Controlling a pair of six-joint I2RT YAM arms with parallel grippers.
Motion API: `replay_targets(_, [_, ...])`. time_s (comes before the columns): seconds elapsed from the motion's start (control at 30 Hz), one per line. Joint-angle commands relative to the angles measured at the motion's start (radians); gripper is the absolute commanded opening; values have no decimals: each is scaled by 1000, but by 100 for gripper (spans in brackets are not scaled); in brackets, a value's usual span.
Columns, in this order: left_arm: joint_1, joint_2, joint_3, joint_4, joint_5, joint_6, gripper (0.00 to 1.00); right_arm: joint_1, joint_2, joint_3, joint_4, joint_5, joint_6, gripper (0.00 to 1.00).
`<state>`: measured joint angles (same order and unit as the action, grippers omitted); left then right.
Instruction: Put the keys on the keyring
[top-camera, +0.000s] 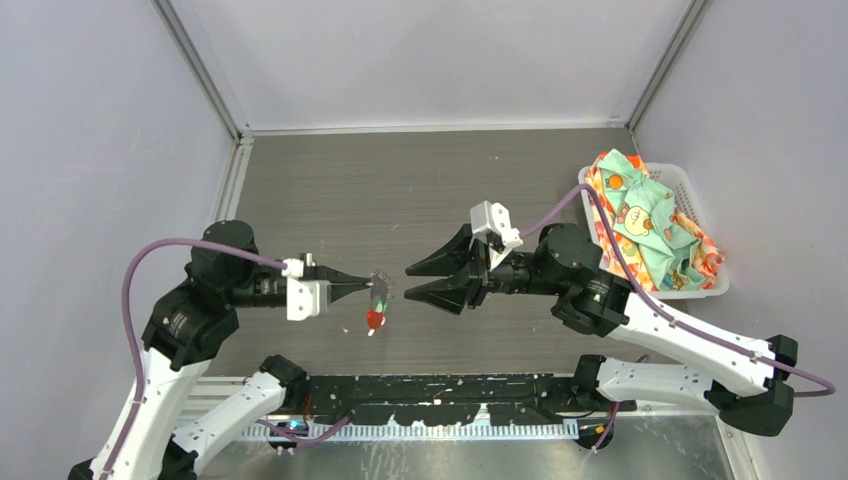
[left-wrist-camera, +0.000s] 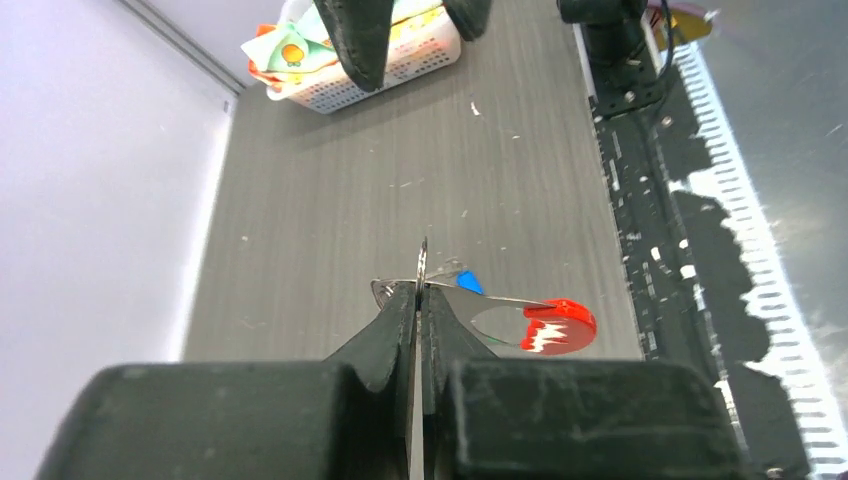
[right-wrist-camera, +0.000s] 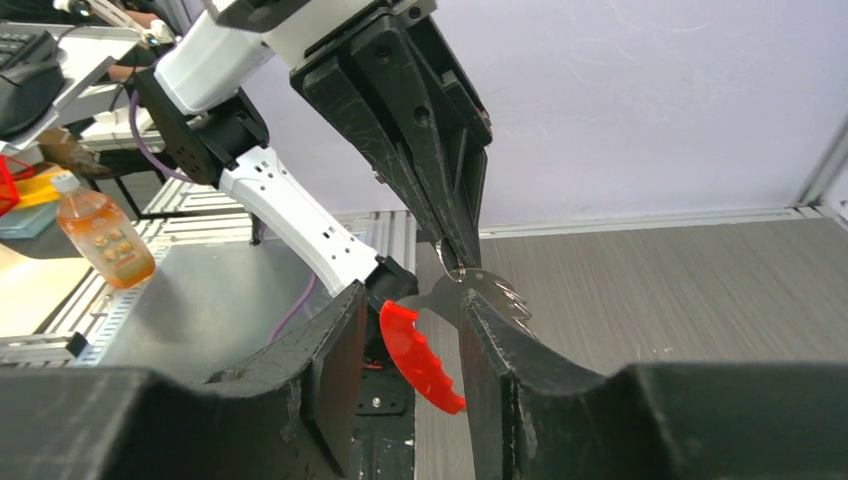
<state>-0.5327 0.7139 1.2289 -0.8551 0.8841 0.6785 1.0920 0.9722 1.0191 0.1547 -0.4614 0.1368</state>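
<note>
My left gripper (top-camera: 368, 287) is shut on the keyring (top-camera: 378, 291), pinching its thin silvery ring (left-wrist-camera: 423, 262) edge-on between the fingertips above the table. The keyring's red loop (left-wrist-camera: 560, 325) hangs below and to the side, also seen as the red loop (right-wrist-camera: 415, 355) in the right wrist view. A blue key head (left-wrist-camera: 469, 283) shows right beside the ring. My right gripper (top-camera: 410, 282) stands open just right of the keyring, holding nothing. In the right wrist view the red loop shows in the gap between the right gripper's (right-wrist-camera: 412, 300) fingers, with the left gripper (right-wrist-camera: 455, 262) coming down from above.
A white basket (top-camera: 697, 288) full of patterned cloth stands at the right side of the table, also visible as the basket (left-wrist-camera: 420, 55) in the left wrist view. The black rail with both arm bases (top-camera: 450, 395) runs along the near edge.
</note>
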Motion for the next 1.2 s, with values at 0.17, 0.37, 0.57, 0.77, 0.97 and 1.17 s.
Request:
replay_targets(0.17, [0, -4, 52, -112, 51, 485, 0, 7, -32, 32, -74, 80, -72, 43])
replay_targets(0.37, [1, -28, 28, -138, 79, 646, 0, 6, -8, 37, -74, 78, -81, 41])
replay_targets(0.57, [0, -54, 6, -208, 94, 797, 0, 6, 1, 47, -84, 79, -100, 39])
replay_targets(0.77, [0, -51, -9, -252, 92, 892, 0, 8, 37, 80, -127, 79, -130, 40])
replay_targets(0.97, [0, -33, 6, -252, 80, 819, 0, 7, 87, 131, -181, 57, -164, 41])
replay_targets(1.17, [0, 33, 56, -256, 7, 569, 0, 20, 126, 173, -247, 91, -221, 42])
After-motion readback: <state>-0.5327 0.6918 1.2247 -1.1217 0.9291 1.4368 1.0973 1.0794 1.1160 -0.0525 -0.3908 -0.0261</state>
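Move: Hanging from the left fingers, which pinch its small ring, the keyring with its grey metal charm and red piece has its middle about 3 cm below the left hand and 1 cm to its right. From the right hand it lies some 5 cm left, 1 cm ahead and 6 cm lower. On the table about 36 cm below the left hand, the green key lies 12 cm ahead and level sideways, the blue key 15 cm ahead and 13 cm right. Rolling about 30 degrees, its forward-facing side lifting, the left hand keeps its pinch on the ring, edges left, then draws back and sinks some 2.5 cm, its fingertips swinging back a little. The right hand, still half open and empty, sinks about 4 cm and goes roughly 3 cm forward, then nearly 2 cm left beside the keyring, fingers tipping down some 10 degrees. ##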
